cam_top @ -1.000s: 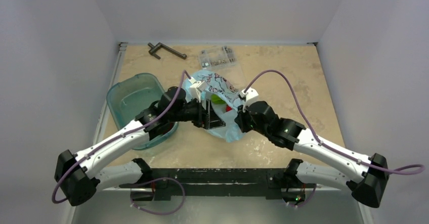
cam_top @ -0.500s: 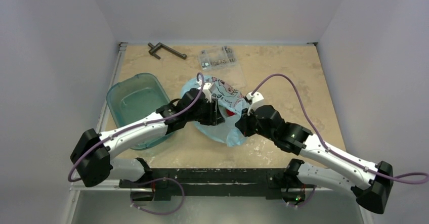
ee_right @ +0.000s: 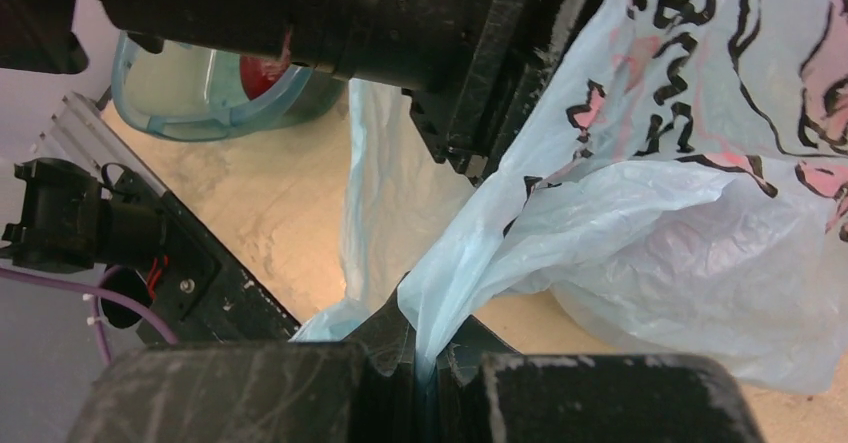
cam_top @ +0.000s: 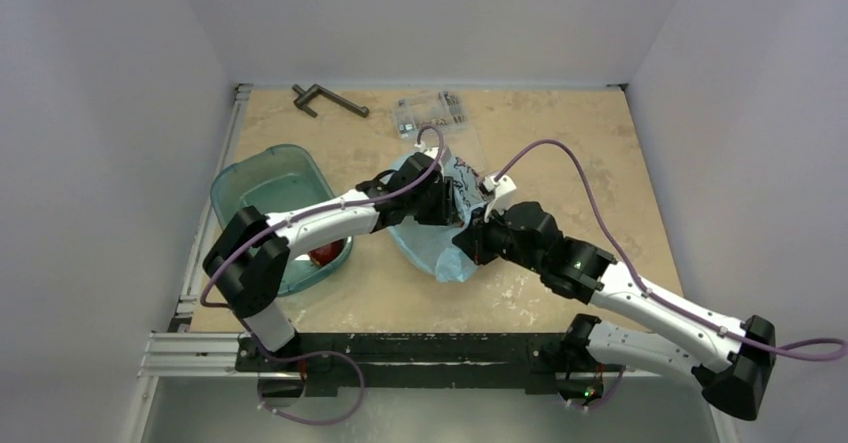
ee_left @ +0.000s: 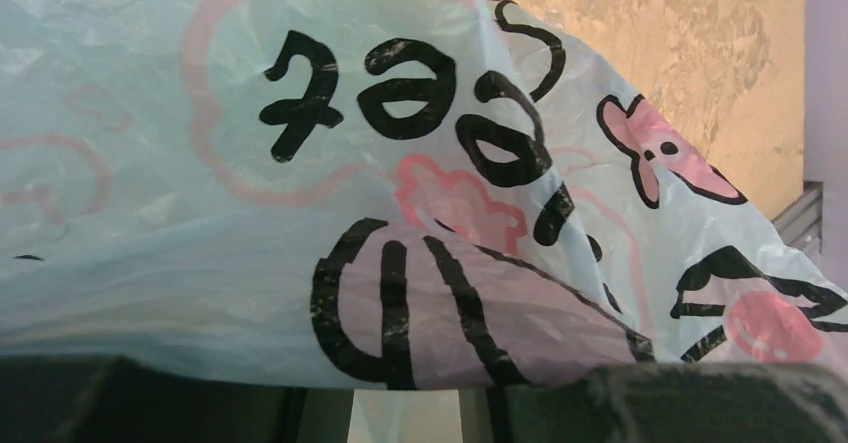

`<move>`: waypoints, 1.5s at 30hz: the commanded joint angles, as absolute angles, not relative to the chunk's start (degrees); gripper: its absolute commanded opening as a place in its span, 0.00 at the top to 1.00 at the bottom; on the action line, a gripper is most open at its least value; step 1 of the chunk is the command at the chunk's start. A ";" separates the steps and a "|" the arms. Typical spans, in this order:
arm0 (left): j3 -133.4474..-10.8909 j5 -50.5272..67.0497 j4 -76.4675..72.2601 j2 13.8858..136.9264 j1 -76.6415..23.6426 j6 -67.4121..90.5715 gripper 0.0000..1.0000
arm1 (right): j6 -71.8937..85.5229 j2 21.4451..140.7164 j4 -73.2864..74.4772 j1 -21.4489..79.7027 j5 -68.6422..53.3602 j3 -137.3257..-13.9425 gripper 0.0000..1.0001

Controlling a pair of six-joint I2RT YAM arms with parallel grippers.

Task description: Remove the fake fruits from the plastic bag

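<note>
The light-blue plastic bag (cam_top: 436, 253) with dark and red writing lies mid-table. My right gripper (cam_top: 472, 241) is shut on a bunched fold of its near edge, which shows clearly in the right wrist view (ee_right: 425, 363). My left gripper (cam_top: 445, 195) reaches into the printed part of the bag. In the left wrist view its jaws (ee_left: 395, 403) stand apart, with bag film (ee_left: 300, 213) draped over them and nothing between them. A dark red apple (cam_top: 325, 255) lies in the teal tub (cam_top: 230, 188); it also shows in the right wrist view (ee_right: 260, 71). The banana and the green piece are hidden.
A dark metal tool (cam_top: 328, 100) and a clear flat parts box (cam_top: 432, 113) lie at the back of the table. The teal tub stands left of the bag, under my left arm. White walls close in the table on three sides.
My left arm has swung and stretched right and back, pushing its gripper further into the bag. The green and red pieces seen in the bag mouth are now covered. My right gripper keeps its pinch.
</note>
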State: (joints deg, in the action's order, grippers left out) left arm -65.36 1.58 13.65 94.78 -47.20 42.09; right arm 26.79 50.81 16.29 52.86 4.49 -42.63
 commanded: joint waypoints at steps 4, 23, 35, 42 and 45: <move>-70.01 16.61 7.59 99.25 -46.72 35.55 0.43 | 26.43 50.10 13.47 52.91 3.25 -43.56 1.00; -64.24 22.42 -1.81 100.03 -47.63 34.50 0.32 | 43.53 43.20 37.43 52.91 17.46 -42.35 1.00; -53.67 17.95 0.97 97.44 -48.02 35.60 0.34 | 55.69 53.85 47.75 52.82 23.63 -40.63 0.50; -52.40 17.78 1.13 94.21 -48.64 35.38 0.34 | 44.56 55.87 40.63 52.87 20.46 -50.06 0.09; -51.98 17.71 1.08 92.35 -48.69 35.71 0.34 | 39.35 55.20 38.97 52.89 17.41 -53.75 0.02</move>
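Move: The left gripper has its partly open fingers under the bag's printed film; the bag's fruit bulge lies about 5 cm ahead of it and 8 cm lower, with the hardware box some 16 cm ahead, 2 cm left and 10 cm lower. The right gripper pinches the bag edge 8 cm back, 4 cm right and 9 cm above the left one. From the right hand, the bulge is about 11 cm ahead, 3 cm left and 16 cm down; the loose flap hangs 4 cm back, 2 cm left and 8 cm below. Open the left gripper well under the film while sweeping about 6 cm right, turning clockwise, then swing back left, down and towards the base, fingers still open. Keep the right pinch almost still at first; then take the edge roughly 10 cm right and down, tipping the fingers downward, open wide to let go, and start back up, left and forward with film between the open fingers. ##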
